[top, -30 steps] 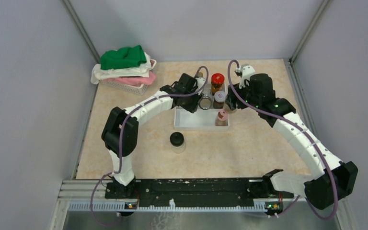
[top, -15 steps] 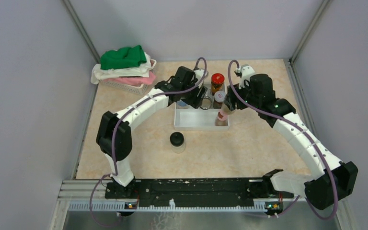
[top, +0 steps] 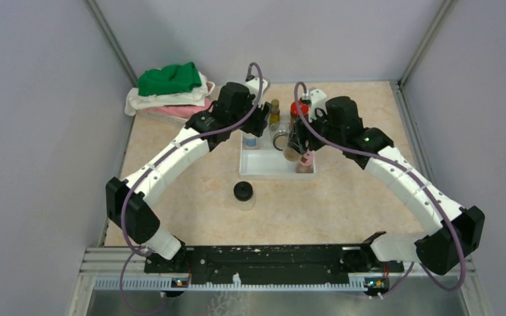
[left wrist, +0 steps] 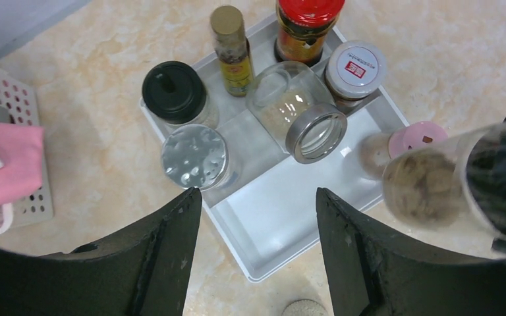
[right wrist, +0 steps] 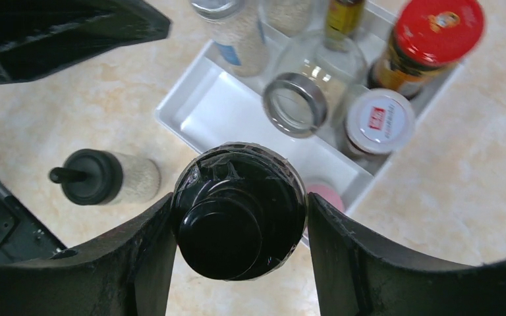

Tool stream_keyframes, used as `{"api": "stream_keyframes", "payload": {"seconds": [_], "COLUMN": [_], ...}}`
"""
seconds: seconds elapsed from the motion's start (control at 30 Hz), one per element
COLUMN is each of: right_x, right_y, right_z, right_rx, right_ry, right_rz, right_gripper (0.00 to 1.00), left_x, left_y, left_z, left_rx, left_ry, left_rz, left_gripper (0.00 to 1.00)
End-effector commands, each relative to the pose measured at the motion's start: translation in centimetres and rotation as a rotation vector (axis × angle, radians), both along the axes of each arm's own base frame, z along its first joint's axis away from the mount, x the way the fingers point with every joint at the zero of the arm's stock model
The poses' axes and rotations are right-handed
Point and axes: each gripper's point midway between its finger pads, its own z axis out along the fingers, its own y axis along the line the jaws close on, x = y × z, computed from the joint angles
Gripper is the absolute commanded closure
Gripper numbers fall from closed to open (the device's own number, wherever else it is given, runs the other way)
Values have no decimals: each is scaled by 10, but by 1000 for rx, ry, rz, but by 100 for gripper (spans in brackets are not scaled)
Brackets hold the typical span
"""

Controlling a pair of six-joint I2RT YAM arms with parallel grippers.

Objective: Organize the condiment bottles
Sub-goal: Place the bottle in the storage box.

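Note:
My right gripper [right wrist: 240, 220] is shut on a black-capped jar [right wrist: 237, 207], held well above the white tray [top: 268, 170] near a pink-capped bottle [left wrist: 412, 139]. My left gripper [left wrist: 257, 217] hangs open and empty over the tray's left part. In the tray stand a black-capped jar [left wrist: 173, 92], a silver shaker-top jar [left wrist: 194, 157], a slim amber bottle [left wrist: 230, 49], a red-capped jar [left wrist: 306, 26] and a white-red capped jar [left wrist: 354, 69]. A clear jar with a silver lid [left wrist: 300, 115] lies tilted among them. Another black-capped jar [top: 243, 195] stands on the table in front of the tray.
A white basket [top: 171, 117] piled with folded green, white and pink cloths sits at the back left, close to my left arm. Grey walls close in the table on three sides. The arm bases stand on a black rail [top: 270, 258] at the near edge.
My left gripper opened, let go of the silver-lidded jar and drew back up. My right gripper carried its black-capped jar leftward over the tray.

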Motion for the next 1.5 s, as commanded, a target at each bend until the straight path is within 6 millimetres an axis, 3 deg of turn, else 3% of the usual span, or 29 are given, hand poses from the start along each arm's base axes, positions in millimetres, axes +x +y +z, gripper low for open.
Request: {"api": "stream_keyframes", "payload": {"seconds": [0.0, 0.23, 0.53, 0.83, 1.07, 1.17, 1.3, 1.47], "right_x": [-1, 2, 24, 54, 66, 67, 66, 60], "right_y": [47, 100, 142, 165, 173, 172, 166, 158], "right_z": [41, 22, -34, -95, -123, -126, -125, -95], "right_rx": [77, 87, 66, -13, -32, -39, -56, -36], "right_ry": [-92, -78, -77, -65, -49, -47, -46, -92], "right_rz": [121, 203, 240, 228, 214, 202, 189, 180], "right_gripper": [82, 83, 86, 88, 87, 82, 55, 32], "left_x": [-5, -21, -51, -60, -59, -58, -58, -58], "left_y": [23, 57, 78, 86, 86, 86, 87, 86], "left_z": [18, 38, 62, 61, 55, 53, 51, 52], "left_rx": [-4, -21, -66, -56, -44, -42, -41, -51], "left_ry": [-37, -51, -69, -72, -69, -68, -67, -67], "left_rz": [106, 220, 232, 231, 223, 221, 218, 212], "left_gripper": [29, 26, 26, 25, 25, 25, 25, 25]}}
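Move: My right hand already grips the black-lidded bottle. The empty front-left slot of the storage box, where it goes, is some 16 cm to the left, 6 cm ahead and about 22 cm below. Directly beyond that slot, 9 cm farther out, stands the silver-lidded shaker; the clear jar lies 11 cm to the shaker's right. The pink-lidded shaker stands about 21 cm right of the slot. From my left hand, the slot is 1 cm back, 2 cm left and 22 cm below. Keeping my grip on the bottle, I swing my right hand about 16 cm left across the front of the box, turning some 10 degrees counter-clockwise, then sink 14 cm while edging about 6 cm forward, into the front-left slot beside the silver-lidded shaker, and stop there. My empty left hand clears out, open, roughly 9 cm left, 6 cm back and a little up. ##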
